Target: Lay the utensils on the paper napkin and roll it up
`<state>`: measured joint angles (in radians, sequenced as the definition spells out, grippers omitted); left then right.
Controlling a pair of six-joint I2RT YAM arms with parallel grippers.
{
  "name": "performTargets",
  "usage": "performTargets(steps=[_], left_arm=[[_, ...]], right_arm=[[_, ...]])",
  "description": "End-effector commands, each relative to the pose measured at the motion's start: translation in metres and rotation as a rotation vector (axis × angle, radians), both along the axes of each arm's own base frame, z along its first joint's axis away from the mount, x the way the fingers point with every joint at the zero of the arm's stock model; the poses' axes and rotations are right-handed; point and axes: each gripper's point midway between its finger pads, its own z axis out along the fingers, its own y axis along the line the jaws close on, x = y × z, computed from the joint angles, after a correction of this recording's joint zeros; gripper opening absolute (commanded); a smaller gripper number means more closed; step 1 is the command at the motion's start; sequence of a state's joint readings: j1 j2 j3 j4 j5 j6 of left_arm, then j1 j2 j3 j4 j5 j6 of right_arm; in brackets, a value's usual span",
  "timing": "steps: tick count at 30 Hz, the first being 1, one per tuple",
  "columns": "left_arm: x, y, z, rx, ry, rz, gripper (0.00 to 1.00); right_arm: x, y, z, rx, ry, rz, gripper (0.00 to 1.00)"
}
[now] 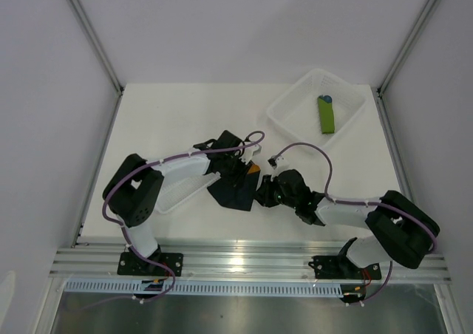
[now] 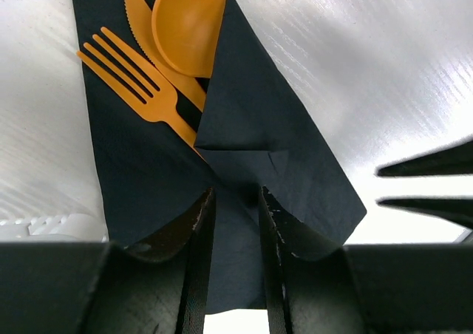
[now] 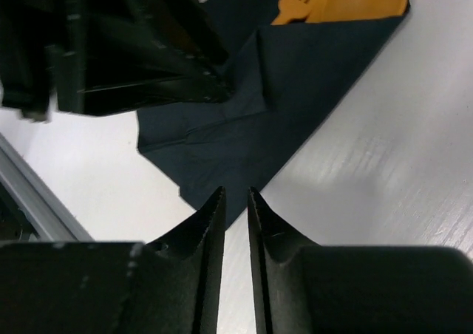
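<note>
The black paper napkin [image 2: 251, 127] lies on the white table with its right side folded over the utensils. An orange fork [image 2: 137, 83], knife [image 2: 140, 20] and spoon [image 2: 188, 24] stick out at its far end, and their handles are hidden under the fold. My left gripper [image 2: 235, 193] stands over the napkin's near part, jaws a little apart, with dark paper showing between them. My right gripper [image 3: 236, 193] has its jaws a narrow gap apart at the napkin's [image 3: 244, 134] corner, and bare table shows through the gap. From above, the two grippers [image 1: 240, 168] [image 1: 264, 193] are close together at the napkin's near part.
A clear plastic bin [image 1: 295, 97] at the back right holds a green rolled bundle [image 1: 327, 114] with a blue tip. Another clear tray [image 1: 174, 197] lies under the left arm. White walls enclose the table on three sides.
</note>
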<state>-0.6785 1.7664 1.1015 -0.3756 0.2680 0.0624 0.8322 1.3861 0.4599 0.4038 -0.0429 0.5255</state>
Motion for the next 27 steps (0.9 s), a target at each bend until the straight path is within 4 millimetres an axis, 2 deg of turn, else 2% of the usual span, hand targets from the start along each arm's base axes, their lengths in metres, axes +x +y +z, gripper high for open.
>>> performTargets(steps=[1,6,15,21,22,25,27], left_arm=[[0.005,-0.003,0.011,-0.033,-0.031,-0.013,0.34],[0.006,-0.003,0.014,-0.032,-0.039,-0.012,0.35],[0.005,-0.001,0.015,-0.035,-0.023,-0.012,0.38],[0.004,0.000,0.028,-0.054,-0.054,-0.029,0.57],[0.004,0.000,0.030,-0.055,-0.061,-0.034,0.65],[0.000,-0.003,0.034,-0.072,-0.055,-0.060,0.72],[-0.007,-0.007,0.034,-0.088,-0.037,-0.086,0.74]], right_arm=[[0.013,0.016,0.010,0.080,0.018,-0.009,0.20],[0.017,0.028,0.009,0.111,0.032,0.005,0.10],[0.021,0.032,-0.017,0.122,0.127,-0.013,0.03],[0.022,0.031,-0.025,0.114,0.156,-0.022,0.00],[0.021,0.031,-0.025,0.113,0.159,-0.024,0.00],[0.020,0.030,-0.022,0.120,0.161,-0.025,0.00],[0.019,0.028,-0.019,0.128,0.160,-0.029,0.00]])
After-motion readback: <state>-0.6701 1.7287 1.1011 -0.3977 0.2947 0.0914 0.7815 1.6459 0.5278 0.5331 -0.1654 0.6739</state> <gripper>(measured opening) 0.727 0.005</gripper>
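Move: Just left of the right hand, about 2 cm left, 1 cm ahead and 4 cm below, lies the folded napkin's right edge near its close corner. From that hand the spoon bowl is roughly 11 cm ahead and 2 cm left, the fork head about 10 cm ahead and 6 cm left, both some 4 cm lower. From the left hand the same edge is around 4 cm back, 5 cm right and 2 cm below. Sinking nearly 4 cm and easing some 2 cm left and a little forward, the right hand tips its fingers about 10 degrees further down and shuts them fully, bringing their tips onto the napkin's folded edge. The left hand first stays in place over the fold, then spreads its fingers wide and lifts about 1 cm off the cloth. ##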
